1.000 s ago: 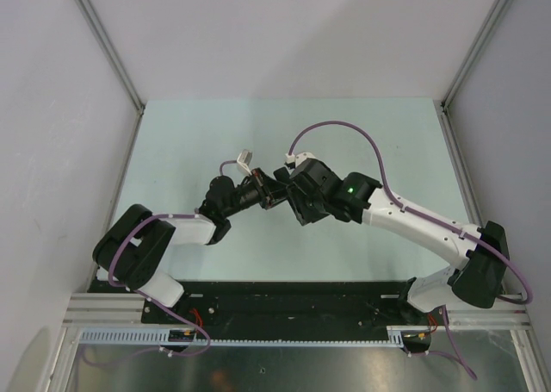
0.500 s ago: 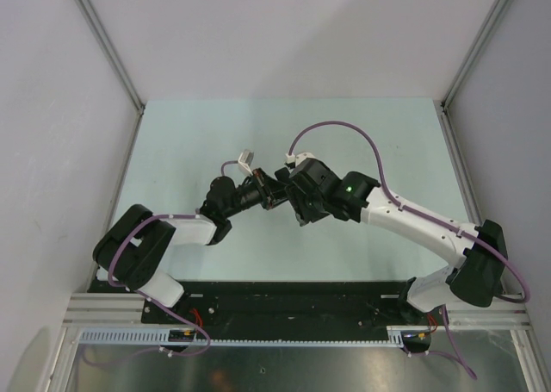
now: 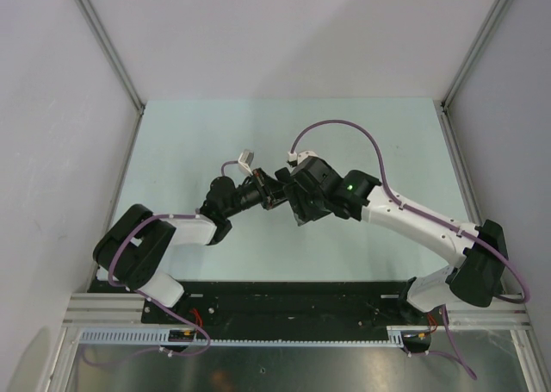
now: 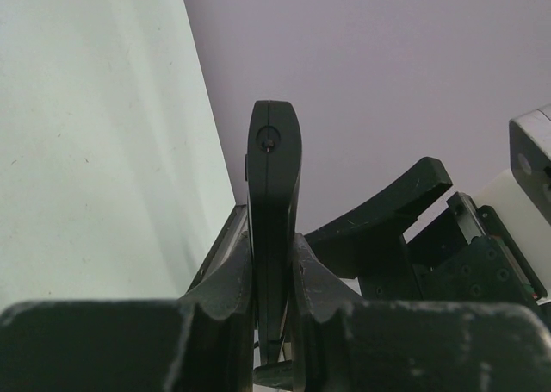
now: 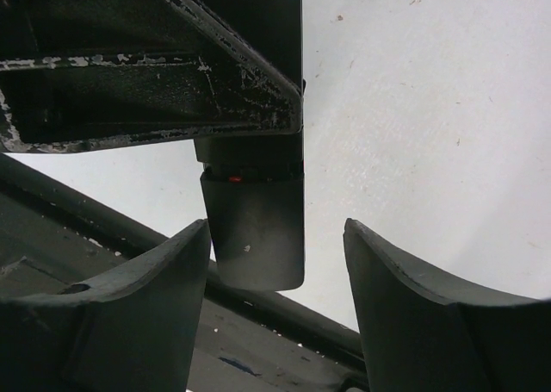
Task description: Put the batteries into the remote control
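Note:
The remote control (image 4: 274, 194) is a slim black bar standing edge-on, and my left gripper (image 4: 274, 267) is shut on it. In the top view both grippers meet above the table's middle, the left gripper (image 3: 265, 194) facing the right gripper (image 3: 293, 204). My right gripper (image 5: 275, 230) is open, its fingers (image 5: 164, 280) standing either side of the remote's lower end (image 5: 256, 237) without touching it. A thin red-orange sliver (image 5: 234, 178) shows at a seam across that end. The batteries are otherwise hidden.
The pale green table (image 3: 189, 142) is boxed in by grey walls left, right and back. A purple cable (image 3: 344, 129) loops over the right arm. A black base rail (image 3: 284, 299) runs along the near edge.
My right gripper's jaws have spread wider apart around the remote's end. Both arms have barely moved, and the left gripper keeps its hold.

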You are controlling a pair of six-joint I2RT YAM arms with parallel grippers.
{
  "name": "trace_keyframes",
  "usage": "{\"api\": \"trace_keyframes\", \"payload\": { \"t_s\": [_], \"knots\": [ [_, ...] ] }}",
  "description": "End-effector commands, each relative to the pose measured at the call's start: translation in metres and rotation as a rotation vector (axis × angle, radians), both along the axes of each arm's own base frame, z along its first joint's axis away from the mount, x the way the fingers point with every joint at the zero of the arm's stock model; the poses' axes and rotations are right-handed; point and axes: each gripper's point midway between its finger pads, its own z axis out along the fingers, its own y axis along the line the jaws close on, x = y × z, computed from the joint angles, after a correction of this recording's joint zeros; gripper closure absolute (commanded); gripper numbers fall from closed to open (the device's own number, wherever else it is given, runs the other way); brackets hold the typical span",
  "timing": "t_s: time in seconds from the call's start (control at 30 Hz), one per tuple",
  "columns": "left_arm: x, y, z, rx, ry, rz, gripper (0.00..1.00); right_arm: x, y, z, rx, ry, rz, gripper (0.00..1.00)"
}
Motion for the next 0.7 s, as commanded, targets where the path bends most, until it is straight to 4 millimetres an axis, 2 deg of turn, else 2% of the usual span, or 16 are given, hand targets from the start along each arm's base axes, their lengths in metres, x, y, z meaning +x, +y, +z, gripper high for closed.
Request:
{"api": "trace_keyframes", "payload": {
  "t_s": [0.0, 0.2, 0.33, 0.47, 0.63, 0.67],
  "knots": [
    [0.001, -0.007, 0.028, -0.06, -0.079, -0.025, 1.0, 0.005, 0.004, 0.025, 0.069, -0.048, -0.014, 0.32],
    [0.001, -0.007, 0.024, -0.054, -0.071, -0.023, 1.0, 0.008, 0.007, 0.041, 0.122, -0.076, -0.023, 0.24],
    [0.002, -0.008, 0.021, -0.05, -0.067, -0.023, 1.0, 0.009, 0.01, 0.047, 0.148, -0.084, -0.022, 0.12],
    [0.002, -0.008, 0.02, -0.048, -0.064, -0.024, 1.0, 0.01, 0.012, 0.059, 0.193, -0.094, -0.026, 0.08],
    [0.002, -0.008, 0.022, -0.05, -0.068, -0.028, 1.0, 0.016, -0.004, 0.091, 0.299, -0.122, -0.069, 0.06],
    [0.002, -0.008, 0.023, -0.052, -0.068, -0.029, 1.0, 0.023, -0.014, 0.095, 0.317, -0.123, -0.105, 0.06]
  ]
}}
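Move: The battery cover, on the near right end of the remote, sits between my open right fingertips, about 1 cm to the left of their midpoint and 1 cm below. The remote's middle is some 4 cm ahead and 3 cm left of my right hand. My left fingertips, pinching the remote, are about 6 cm ahead and 4 cm left of it. From my left hand the cover lies roughly 6 cm back, 4 cm right and slightly lower. Already off its grip, my right hand spreads its fingers from about two-thirds to nearly full width, clearing both sides of the cover. After a brief hover I lift it away, almost straight up by some 3.5 cm and speeding up, with its left side rolling up slightly. My left hand keeps its pinch on the remote and all but stays put. ##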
